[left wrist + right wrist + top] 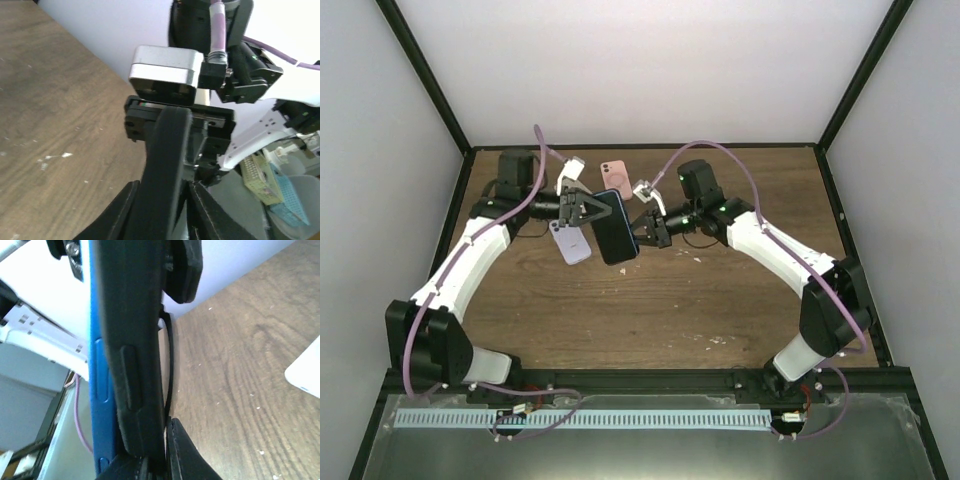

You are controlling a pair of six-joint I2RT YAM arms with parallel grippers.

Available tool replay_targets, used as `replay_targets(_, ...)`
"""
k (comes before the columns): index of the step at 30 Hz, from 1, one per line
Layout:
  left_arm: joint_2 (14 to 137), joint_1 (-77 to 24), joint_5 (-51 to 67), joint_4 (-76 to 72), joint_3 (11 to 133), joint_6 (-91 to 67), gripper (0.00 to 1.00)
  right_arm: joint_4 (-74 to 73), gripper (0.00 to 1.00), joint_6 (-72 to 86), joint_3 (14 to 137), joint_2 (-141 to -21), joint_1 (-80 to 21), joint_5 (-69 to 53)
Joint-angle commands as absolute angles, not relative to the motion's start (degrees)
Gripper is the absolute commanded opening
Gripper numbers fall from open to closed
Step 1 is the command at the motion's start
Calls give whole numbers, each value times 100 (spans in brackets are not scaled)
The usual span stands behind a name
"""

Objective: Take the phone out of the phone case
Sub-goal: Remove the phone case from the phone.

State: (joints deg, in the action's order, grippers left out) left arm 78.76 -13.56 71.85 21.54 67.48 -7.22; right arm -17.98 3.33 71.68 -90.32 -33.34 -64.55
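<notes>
A dark blue phone (613, 222) in a black phone case (623, 255) hangs on edge above the table between both arms. My left gripper (588, 210) is opening at its left end; in the left wrist view the black case (165, 150) runs up between the two fingers (125, 210). My right gripper (642, 232) is shut at the right end. The right wrist view has the phone's blue edge (100, 390) beside the black case wall (135, 365). A thin black lip of the case (170, 365) runs down into my right gripper (155, 452).
A lavender phone (570, 242) lies on the wooden table (650, 310) just below the left gripper. A pink phone (617, 177) lies further back. White walls and black frame posts close in the table at the back and sides.
</notes>
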Motion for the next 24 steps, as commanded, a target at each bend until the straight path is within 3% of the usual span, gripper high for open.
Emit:
replay_targets(1,8224,-1176,6112,2795,7161,-504,33,-478,1,1110,7456,-8823,-3429,-6535)
replay_targets(5,8183,-1014,5767,2886,7541,-449,58,110,1,1930,7293,-8880,-3148,-6205)
replay_targets(8,8022,-942,5291,2895,7705,-283,69,539,1,2492,7138,-8910,-2950,-5993)
replay_targets(11,7772,-975,4789,2800,7683,-74,87,757,1,2960,7061,-8948,-2838,-5661)
replay_targets(18,7430,-1468,3524,2893,7552,620,91,921,1,4018,7293,-9215,-2760,-5587)
replay_targets(24,7160,-2199,2382,2847,7356,1442,89,229,1,4745,7625,-9305,-2750,-4867)
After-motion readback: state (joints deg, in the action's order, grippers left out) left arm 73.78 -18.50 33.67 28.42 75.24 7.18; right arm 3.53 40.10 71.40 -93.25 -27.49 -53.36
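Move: My left fingers sit around the left long edge of the cased phone, whose middle is some 4 cm back, 3 cm to the right and 2 cm below my left hand. From my right hand, which pinches the opposite edge, that middle lies about 4 cm left, straight across and roughly level. Down on the table, some 30 cm below, the lilac phone lies about 12 cm ahead and 11 cm left of my left hand; the pink phone is roughly 28 cm ahead, 1 cm left. I spread my left fingers wide off the phone's left edge, going about 6 cm forward and 4 cm left, then easing back and to the right beside the phone while the fingers swing forward and tip down. My right hand keeps its pinch and carries the phone about 10 cm forward, first rising, then sinking slightly, turning clockwise and tipping the far end down. ##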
